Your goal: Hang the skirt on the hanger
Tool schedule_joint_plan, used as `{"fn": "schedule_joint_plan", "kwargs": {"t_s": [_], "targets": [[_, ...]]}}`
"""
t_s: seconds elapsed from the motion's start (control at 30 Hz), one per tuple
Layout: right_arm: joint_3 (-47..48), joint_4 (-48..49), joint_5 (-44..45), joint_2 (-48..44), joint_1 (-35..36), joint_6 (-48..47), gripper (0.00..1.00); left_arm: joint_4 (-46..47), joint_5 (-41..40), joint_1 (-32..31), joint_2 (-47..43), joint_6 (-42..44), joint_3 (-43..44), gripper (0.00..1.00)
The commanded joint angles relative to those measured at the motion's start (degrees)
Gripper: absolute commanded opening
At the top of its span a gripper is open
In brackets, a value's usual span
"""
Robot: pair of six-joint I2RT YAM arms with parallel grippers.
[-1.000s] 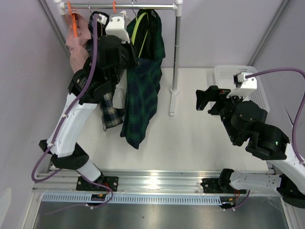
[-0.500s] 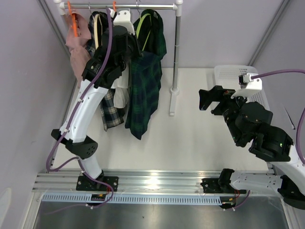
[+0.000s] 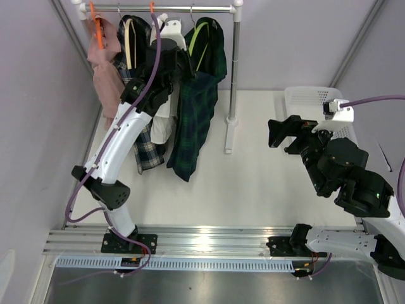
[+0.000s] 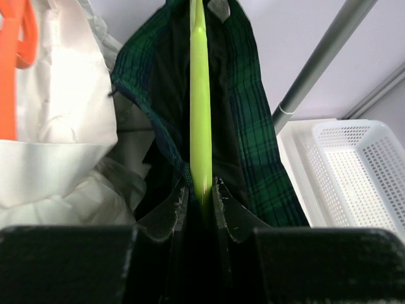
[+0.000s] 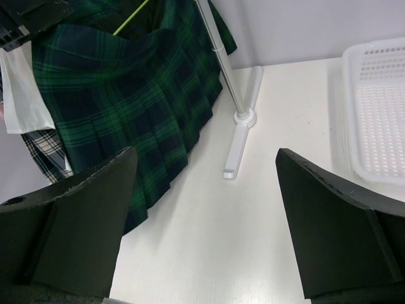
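Note:
The dark green plaid skirt [image 3: 195,111] hangs from a lime-green hanger [image 3: 202,43] up at the clothes rail [image 3: 171,9]. In the left wrist view the hanger [image 4: 200,107] runs straight into my left gripper [image 4: 201,193], which is shut on its lower edge, with the skirt [image 4: 256,133] draped on both sides. My left gripper [image 3: 188,63] is raised high beside the skirt's top. My right gripper [image 3: 278,134] stands wide open over the table, well to the right of the rack. It holds nothing, and the skirt [image 5: 126,95] shows beyond its left finger.
On the same rail hang a pink garment on an orange hanger [image 3: 96,28], a white garment [image 4: 63,158] and a paler plaid piece [image 3: 147,152]. The rack's upright pole [image 3: 235,63] and its foot [image 5: 239,149] stand right of the skirt. A white basket [image 3: 304,101] sits at the far right.
My left arm has stretched down and to the right, carrying the hanger and skirt closer to the rail. The right gripper drifted slightly rightward, still open.

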Motion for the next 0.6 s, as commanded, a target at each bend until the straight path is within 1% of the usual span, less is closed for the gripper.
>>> {"fn": "schedule_joint_plan", "kwargs": {"t_s": [0.0,0.07,0.1,0.17,0.23,0.33,0.37,0.4,0.43,0.5,0.57], "targets": [[-0.8,1.4,0.3,-0.4,-0.3,0.4,0.96,9.7,2.7,0.4,-5.9,-1.7,-4.7,0.0],[-0.9,1.4,-0.2,-0.3,-0.3,0.6,0.96,10.0,3.4,0.4,-7.1,-1.4,-6.1,0.06],[-1.2,1.4,-0.4,-0.4,-0.5,0.6,0.96,9.9,3.7,0.2,-8.0,-0.8,-6.6,0.19],[-1.5,1.6,-0.9,-0.5,-0.6,0.6,0.96,9.3,4.9,0.2,-8.7,-0.1,-6.1,0.36],[-2.1,1.9,-1.9,-0.6,-0.6,0.7,0.97,8.0,5.9,0.2,-9.9,0.9,-5.8,0.56],[-2.6,1.3,-4.5,-0.3,-0.7,1.2,0.98,7.1,8.6,0.2,-12.9,2.2,-6.5,0.66],[-2.6,1.1,-5.0,-0.1,-0.8,1.4,0.99,6.6,9.5,0.1,-13.9,2.3,-6.6,0.68],[-2.9,1.0,-5.5,-0.1,-0.8,1.6,0.99,6.3,10.2,0.1,-15.1,2.6,-7.5,0.89],[-3.1,0.5,-6.8,0.0,-1.0,2.1,0.99,6.1,11.0,0.2,-17.7,2.8,-8.8,0.96],[-3.8,0.4,-8.5,0.4,-1.3,2.4,0.99,5.0,12.8,0.2,-20.5,3.0,-11.0,0.97],[-3.8,-0.9,-10.4,0.9,-1.9,3.7,0.99,4.7,13.8,0.2,-25.9,3.0,-14.6,0.98]]}}
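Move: The left hand still holds the near arm of the green hanger, with the hook already at the rail about 13 cm ahead and 13 cm above, straight over in line. The green skirt hangs below, its middle some 5 cm ahead and 15 cm down. The white garment is roughly 10 cm left and 5 cm ahead, 8 cm lower; the rail's right post top is 13 cm ahead and 13 cm right, 12 cm up. From the right hand, that hook spot lies about 35 cm ahead, 25 cm left and 13 cm above. Back and up, the left hand leaves the green hanger: after barely moving at first, its fingers open wide, let go of the hanger arm and draw off about 12 cm, drifting slightly left while the wrist tips up and turns clockwise some 10 degrees each. The open right hand, touching nothing, sinks and slides left about 3 cm, turning slightly counter-clockwise. ##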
